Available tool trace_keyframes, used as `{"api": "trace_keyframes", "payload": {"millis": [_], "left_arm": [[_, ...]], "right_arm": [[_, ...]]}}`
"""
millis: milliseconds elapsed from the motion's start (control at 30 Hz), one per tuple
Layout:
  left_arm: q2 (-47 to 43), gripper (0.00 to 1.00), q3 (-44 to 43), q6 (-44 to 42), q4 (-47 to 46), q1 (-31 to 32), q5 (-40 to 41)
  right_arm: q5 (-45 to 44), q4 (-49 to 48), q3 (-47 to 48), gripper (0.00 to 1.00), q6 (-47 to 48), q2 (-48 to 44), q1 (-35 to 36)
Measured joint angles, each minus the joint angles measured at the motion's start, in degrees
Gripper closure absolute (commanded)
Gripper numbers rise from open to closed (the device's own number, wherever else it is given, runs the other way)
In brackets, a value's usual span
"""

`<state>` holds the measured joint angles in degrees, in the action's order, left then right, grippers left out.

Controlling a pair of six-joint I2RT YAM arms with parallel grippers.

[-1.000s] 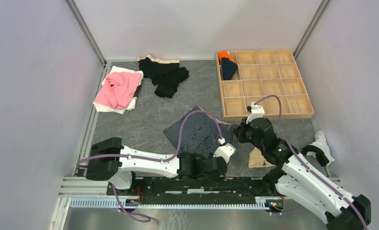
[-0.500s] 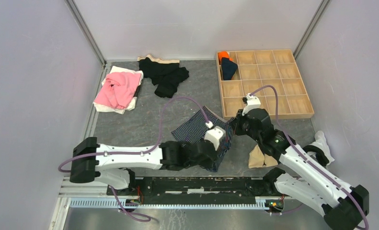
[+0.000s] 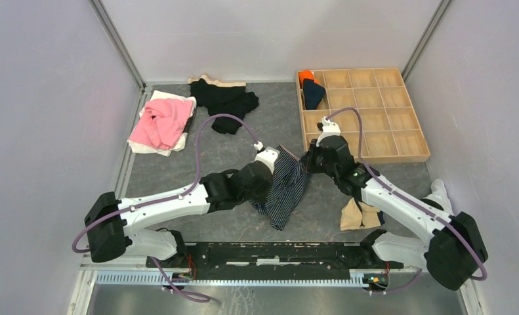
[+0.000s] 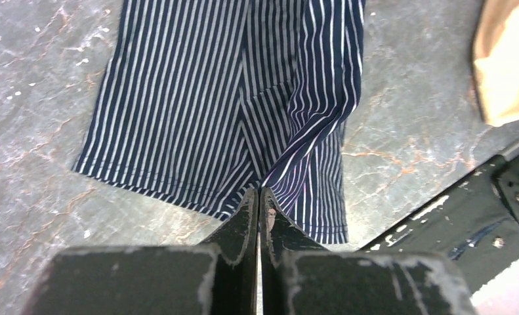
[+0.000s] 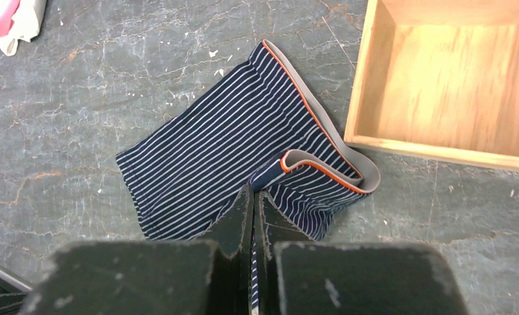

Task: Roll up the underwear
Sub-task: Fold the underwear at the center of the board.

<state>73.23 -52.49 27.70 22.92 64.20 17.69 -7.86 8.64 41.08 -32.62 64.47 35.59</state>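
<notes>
The navy striped underwear (image 3: 289, 190) lies half lifted and folded lengthwise on the grey table, between my two arms. My left gripper (image 3: 275, 174) is shut on a fold of its striped cloth (image 4: 197, 98), with the fingertips (image 4: 250, 205) pinching the ridge of the fold. My right gripper (image 3: 307, 164) is shut on the waistband end, and striped cloth (image 5: 210, 157) shows between its fingers. The grey waistband with orange piping (image 5: 335, 147) curls over beside them. A white underwear with black trim (image 3: 438, 200) lies at the right wall.
A wooden tray of compartments (image 3: 429, 154) stands at the back right, holding an orange roll (image 3: 307, 77) and a navy roll (image 3: 313, 94); its corner wall (image 5: 358, 79) is close to my right gripper. A tan cloth (image 3: 355, 215), pink garment (image 3: 161, 121) and black garments (image 3: 227, 102) lie around.
Both grippers have moved away from the bases toward the back with the striped underwear in them. The cloth has been dragged and folded into a narrower strip.
</notes>
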Motion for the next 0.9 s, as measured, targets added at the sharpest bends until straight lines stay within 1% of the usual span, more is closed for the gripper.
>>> {"api": "trace_keyframes", "payload": {"millis": [333, 500, 900], "left_arm": [[1.42, 0.98, 0.00, -2.47, 3.54, -4.57, 0.44], [1.42, 0.98, -0.15, -2.60, 4.83, -6.51, 0.72], [2.82, 0.98, -1.03, -6.38, 5.49, -11.15, 2.21]], "right_arm": [[0.15, -3.93, 4.96, 1.00, -0.09, 10.73, -0.09], [0.52, -5.16, 7.23, 1.00, 0.02, 14.32, -0.44], [2.99, -7.04, 11.82, 1.00, 0.98, 22.10, -1.53]]}}
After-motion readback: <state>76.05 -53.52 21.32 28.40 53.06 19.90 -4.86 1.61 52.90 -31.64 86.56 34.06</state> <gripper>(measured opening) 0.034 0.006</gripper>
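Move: The striped underwear stays pinched by both hands, its middle roughly 6 cm back and 7 cm left of the right hand, lower down. From that hand the board's centre is about 4 cm ahead and 9 cm left; the box's middle is about 15 cm ahead and 18 cm right. From the left hand the board's centre lies some 13 cm ahead and 2 cm right, and the black clothes about 28 cm ahead and 14 cm left. The underwear is drawn forward and left towards the board's centre, still pinched at the waistband by the right hand and near the leg hem by the left, both grippers staying shut. The right hand goes about 6 cm forward and 4 cm left, sinking some 3 cm; the left goes about 6 cm left and 5 cm forward, sinking a little and rolling its left side up some 10 degrees. ##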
